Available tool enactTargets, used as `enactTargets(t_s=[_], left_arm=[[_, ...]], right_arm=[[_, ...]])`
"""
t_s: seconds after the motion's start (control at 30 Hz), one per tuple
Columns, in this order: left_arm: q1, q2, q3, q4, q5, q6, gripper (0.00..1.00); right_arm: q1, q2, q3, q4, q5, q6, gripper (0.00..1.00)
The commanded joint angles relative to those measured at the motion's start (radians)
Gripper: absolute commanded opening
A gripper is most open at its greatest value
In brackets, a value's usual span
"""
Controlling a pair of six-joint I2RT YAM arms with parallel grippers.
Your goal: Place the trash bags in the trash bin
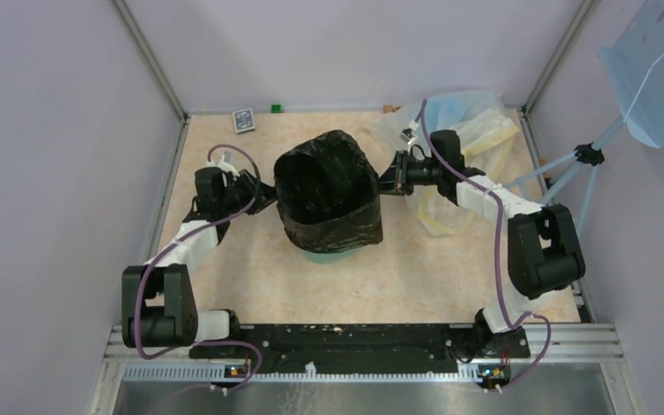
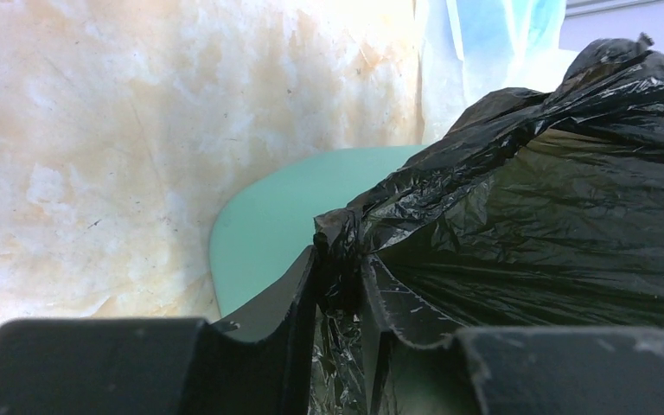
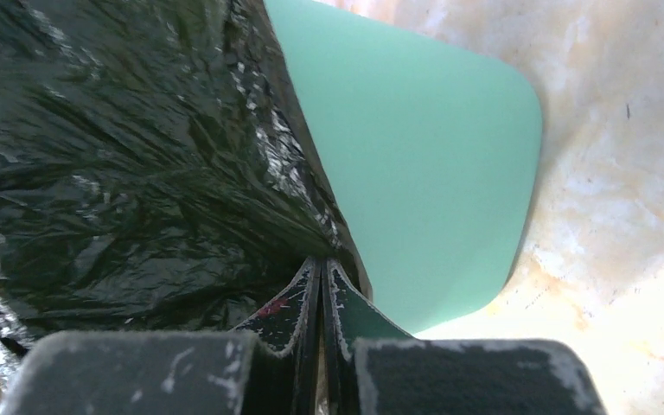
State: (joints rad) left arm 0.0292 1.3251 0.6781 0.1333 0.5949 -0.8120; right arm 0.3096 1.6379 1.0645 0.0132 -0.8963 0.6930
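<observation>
The black trash bag is draped open over the mint-green trash bin in the middle of the table; only the bin's foot shows below the plastic. My left gripper is at the bag's left side. In the left wrist view this gripper is shut on a bunched fold of the bag, with the bin behind. My right gripper is at the bag's right edge. Its jaws are pressed together on the taut rim of the bag, beside the bin's wall.
A pale translucent plastic heap lies at the back right under my right arm. A small dark box and a green cube sit at the back edge. A light-blue perforated panel stands on a stand in front of the right wall.
</observation>
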Motion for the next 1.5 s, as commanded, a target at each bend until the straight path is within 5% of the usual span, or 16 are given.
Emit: enactTargets(t_s=[0.0,0.23,0.43,0.97,1.13,1.33,1.47], left_arm=[[-0.002,-0.019,0.006,0.026,0.009,0.036,0.31],[0.0,-0.028,0.114,-0.084,-0.042,0.107,0.39],[-0.004,0.002,0.165,-0.051,-0.006,0.07,0.44],[-0.128,0.412,0.499,0.12,0.036,-0.077,0.4],[-0.164,0.544,0.653,0.119,0.069,-0.069,0.41],[-0.109,0.481,0.651,0.032,0.025,0.046,0.52],[-0.061,0.393,0.63,-0.058,0.032,0.094,0.62]], right_arm=[[0.012,-0.039,-0.005,0.026,0.045,-0.027,0.0],[-0.011,-0.151,-0.015,-0.081,0.167,-0.108,0.04],[0.049,-0.236,-0.077,-0.138,0.303,-0.162,0.19],[0.328,-0.419,-0.264,-0.027,0.531,-0.061,0.18],[0.306,-0.456,-0.216,-0.195,0.645,-0.146,0.2],[0.044,-0.532,-0.268,-0.093,0.387,-0.098,0.36],[0.019,-0.486,-0.214,-0.025,0.286,-0.081,0.47]])
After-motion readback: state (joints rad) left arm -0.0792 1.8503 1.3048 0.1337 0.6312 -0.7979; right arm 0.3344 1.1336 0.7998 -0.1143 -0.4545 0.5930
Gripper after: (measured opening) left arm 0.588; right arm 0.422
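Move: The left hand is at the black bag's left rim. The bag's far rim corner lies about 13 cm ahead and 13 cm right of it, slightly higher; the green bin's middle is roughly 12 cm right, 2 cm ahead and 12 cm down. From the right hand, at the right rim, the bag's near-right corner is about 12 cm back, level sideways; the bin's middle is some 11 cm left and 15 cm down, and the clear bag roughly 22 cm right, 13 cm farther out. With black film between its fingers, the left hand bobs up and goes about 14 cm forward and 8 cm right along the rim towards the far corner, rising some 4 cm, then eases back left while its fingers widen. The right hand's shut tips start at the right rim, part slightly, go about 9 cm back towards the near-right corner, then swing forward and right, clear of the bag, opening and turning clockwise. ##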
